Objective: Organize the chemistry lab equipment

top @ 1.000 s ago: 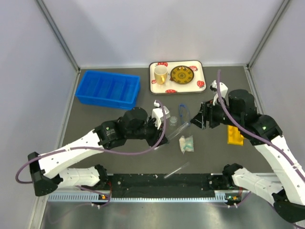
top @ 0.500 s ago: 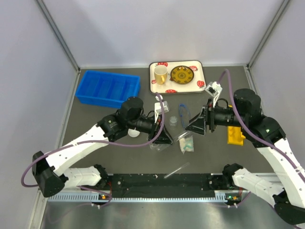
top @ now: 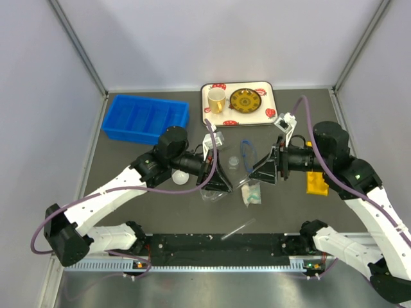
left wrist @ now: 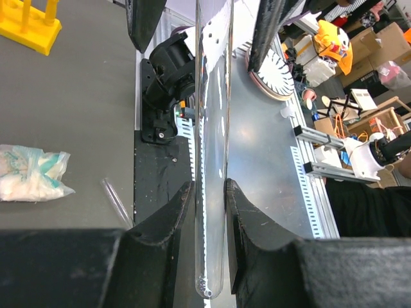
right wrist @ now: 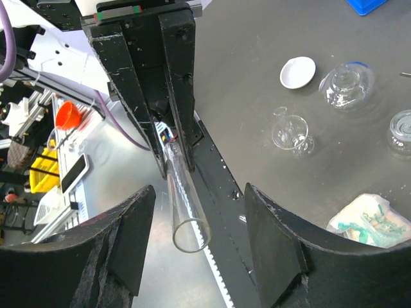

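Note:
My left gripper (left wrist: 209, 212) is shut on the closed end of a thin clear tube (left wrist: 213, 128) and holds it level above the table. Its open end (right wrist: 189, 234) reaches between the spread fingers of my right gripper (right wrist: 199, 237), which is open and touches nothing. In the top view the two grippers (top: 217, 178) (top: 260, 170) face each other across the tube (top: 243, 183). On the mat lie a second tube (top: 237, 229), the white-and-teal packet (top: 251, 193), small beakers (top: 234, 162) (right wrist: 290, 131), the blue-rimmed goggles (top: 247, 149) and the white dome (top: 181, 177).
A blue divided bin (top: 146, 119) stands at the back left. At the back middle a tray (top: 270, 96) carries a yellow mug (top: 216, 99) and a patterned plate (top: 245, 100). A yellow rack (top: 316, 181) stands under my right arm. A black rail (top: 218, 247) runs along the near edge.
My left arm has turned the tube to point level at the right gripper. The right gripper has moved left, so that its fingers now stand round the tube's open end. The white dome has come into view.

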You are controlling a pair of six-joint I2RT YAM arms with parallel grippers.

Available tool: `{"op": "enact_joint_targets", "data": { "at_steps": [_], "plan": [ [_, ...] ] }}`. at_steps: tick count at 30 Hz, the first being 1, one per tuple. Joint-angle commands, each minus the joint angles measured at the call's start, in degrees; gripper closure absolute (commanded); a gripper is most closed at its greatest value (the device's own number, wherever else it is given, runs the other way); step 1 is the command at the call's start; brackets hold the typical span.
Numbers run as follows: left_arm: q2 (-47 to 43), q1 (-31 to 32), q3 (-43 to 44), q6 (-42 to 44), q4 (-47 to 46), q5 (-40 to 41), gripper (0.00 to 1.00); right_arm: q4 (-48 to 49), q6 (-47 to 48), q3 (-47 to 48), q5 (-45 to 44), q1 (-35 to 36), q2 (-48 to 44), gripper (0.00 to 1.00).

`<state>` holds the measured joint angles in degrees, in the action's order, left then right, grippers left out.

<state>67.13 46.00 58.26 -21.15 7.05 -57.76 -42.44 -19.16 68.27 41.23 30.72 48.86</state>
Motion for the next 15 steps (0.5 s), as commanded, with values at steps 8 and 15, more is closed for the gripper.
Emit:
{"op": "enact_joint_targets", "data": {
  "at_steps": [8, 15],
  "plan": [
    [-0.07, -0.56, -0.16, -1.97, -6.08, -3.33, 0.9, 2.18, 0.35, -0.07, 1.31, 0.66, -1.05, 0.65],
    [0.45, -0.56, -0.34, -2.14, -6.43, -2.89, 0.9, 2.18, 0.35, -0.24, 1.57, 0.66, -1.31, 0.73]
  ]
}}
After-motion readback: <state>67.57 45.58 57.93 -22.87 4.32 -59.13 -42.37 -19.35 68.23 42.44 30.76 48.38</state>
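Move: The test tube lies crosswise between the hands, its closed end held by the left fingers and its open end between the still parted right ones; its middle is about 4 cm to the right hand's left, 1 cm back and 2 cm lower, and 4 cm to the left hand's right, 1 cm ahead and 2 cm higher. From the right hand, some 30 cm lower, the bag lies 10 cm ahead, 2 cm right; the loose tube 3 cm back, 3 cm left; the beaker 9 cm ahead, 13 cm left. The right hand stays almost in place, its fingers pointing left and slightly down, and closes them from a bit over half open to under a third, easing back only some 0.5 cm, until the pads pinch the test tube close to its open mouth. The left hand holds still opposite, fingers pointing right, and keeps its grip near the closed end without opening or turning. ##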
